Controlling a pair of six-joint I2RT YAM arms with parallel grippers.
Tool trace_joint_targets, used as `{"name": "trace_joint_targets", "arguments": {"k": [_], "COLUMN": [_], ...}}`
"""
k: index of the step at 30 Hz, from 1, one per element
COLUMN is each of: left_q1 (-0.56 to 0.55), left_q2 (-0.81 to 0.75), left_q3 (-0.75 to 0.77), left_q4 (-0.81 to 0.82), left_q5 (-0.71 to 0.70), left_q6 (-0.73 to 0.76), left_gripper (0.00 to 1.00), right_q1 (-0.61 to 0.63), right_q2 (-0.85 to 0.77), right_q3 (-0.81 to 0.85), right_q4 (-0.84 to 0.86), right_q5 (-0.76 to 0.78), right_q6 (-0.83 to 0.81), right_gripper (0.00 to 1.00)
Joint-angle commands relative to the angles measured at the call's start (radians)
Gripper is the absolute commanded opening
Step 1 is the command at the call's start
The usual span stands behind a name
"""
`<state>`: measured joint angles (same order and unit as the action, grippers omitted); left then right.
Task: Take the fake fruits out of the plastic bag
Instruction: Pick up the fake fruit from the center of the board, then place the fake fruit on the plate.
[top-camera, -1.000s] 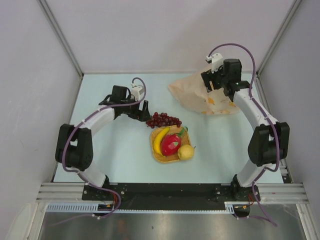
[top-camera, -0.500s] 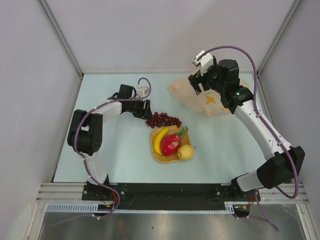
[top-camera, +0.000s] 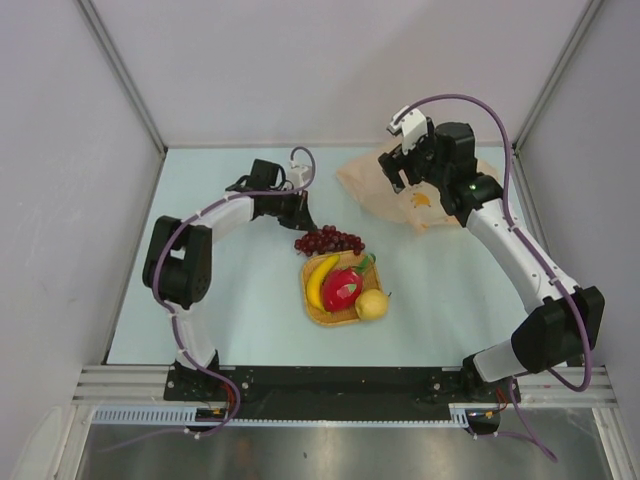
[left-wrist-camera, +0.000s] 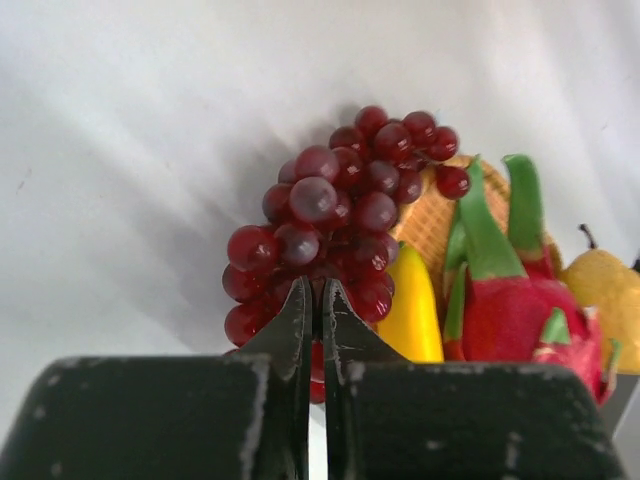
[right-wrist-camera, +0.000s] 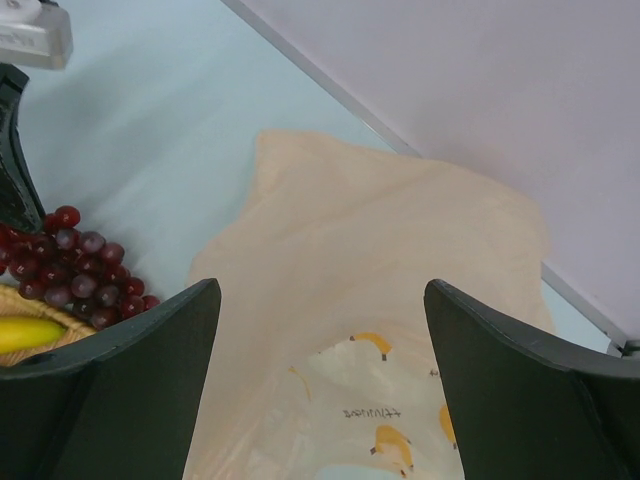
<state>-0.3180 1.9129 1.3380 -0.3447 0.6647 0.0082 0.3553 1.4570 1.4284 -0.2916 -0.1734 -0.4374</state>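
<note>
The dark red grapes lie on the table against the far edge of an orange woven tray. In the tray are a yellow banana, a red fruit with green tips and a round yellow fruit. My left gripper is shut, its tips right at the near side of the grapes; they pinch the bunch. The pale peach plastic bag lies flat at the far right. My right gripper hangs open above the bag, holding nothing.
The bag carries small banana prints. The booth's back wall rises just behind the bag, and side walls close off the table's left and right. In the right wrist view the grapes and a tray corner show at the left.
My left gripper has closed from wide open and shifted slightly right and farther back beside the grapes. The right arm swung left and stretched out over the bag. The fruits have not moved.
</note>
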Motion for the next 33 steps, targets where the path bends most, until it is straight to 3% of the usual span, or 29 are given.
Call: {"name": "trace_joint_targets", "arguments": {"k": [1,13,33], "left_q1": [0.003,-0.029,-0.171], "left_q2": [-0.086,-0.161,-0.276], "left_q3": [0.090,0.113,0.148], "left_q4": [-0.014,-0.020,-0.026], "left_q5": [0.088,0.216,0.217], "left_q6": [-0.040,-0.143,-0.148], "left_gripper": [0.00,0.00,0.00], "right_q1": [-0.024,-0.056,-0.110], "right_q2": [-0.003,-0.009,-0.047], "right_q3": [-0.011,-0.048,-0.132], "right_q4": [0.049,0.072,0.091], "right_q5": [0.002,-0.008,-0.028], "right_q6": [0.026,0.025,0.022], "right_gripper": [0.88,0.88,0.89]}}
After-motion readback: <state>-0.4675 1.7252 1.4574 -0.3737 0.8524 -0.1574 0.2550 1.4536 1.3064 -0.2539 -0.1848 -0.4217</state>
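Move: The left hand already pinches the far-left end of the grapes; their bunch centres some 3 cm back and 4 cm to its right, about 2 cm lower. The basket lies about 14 cm back and 7 cm right, 3 cm below, the dragon fruit centred in it; the banana is about 12 cm back and 2 cm right, the pear 18 cm back and 14 cm right. From the idle right hand the basket is roughly 18 cm back, 17 cm left and 26 cm down. Upward first, some 9 cm, then right and back and up again, to about 14 cm in all, the left hand lifts the grapes by one end, working sideways nearer the basket's far edge. It keeps its closed grip while the fingers tip up about 15 degrees towards level and swing slightly clockwise. The open right hand drifts down and right by the bag, holding nothing. ##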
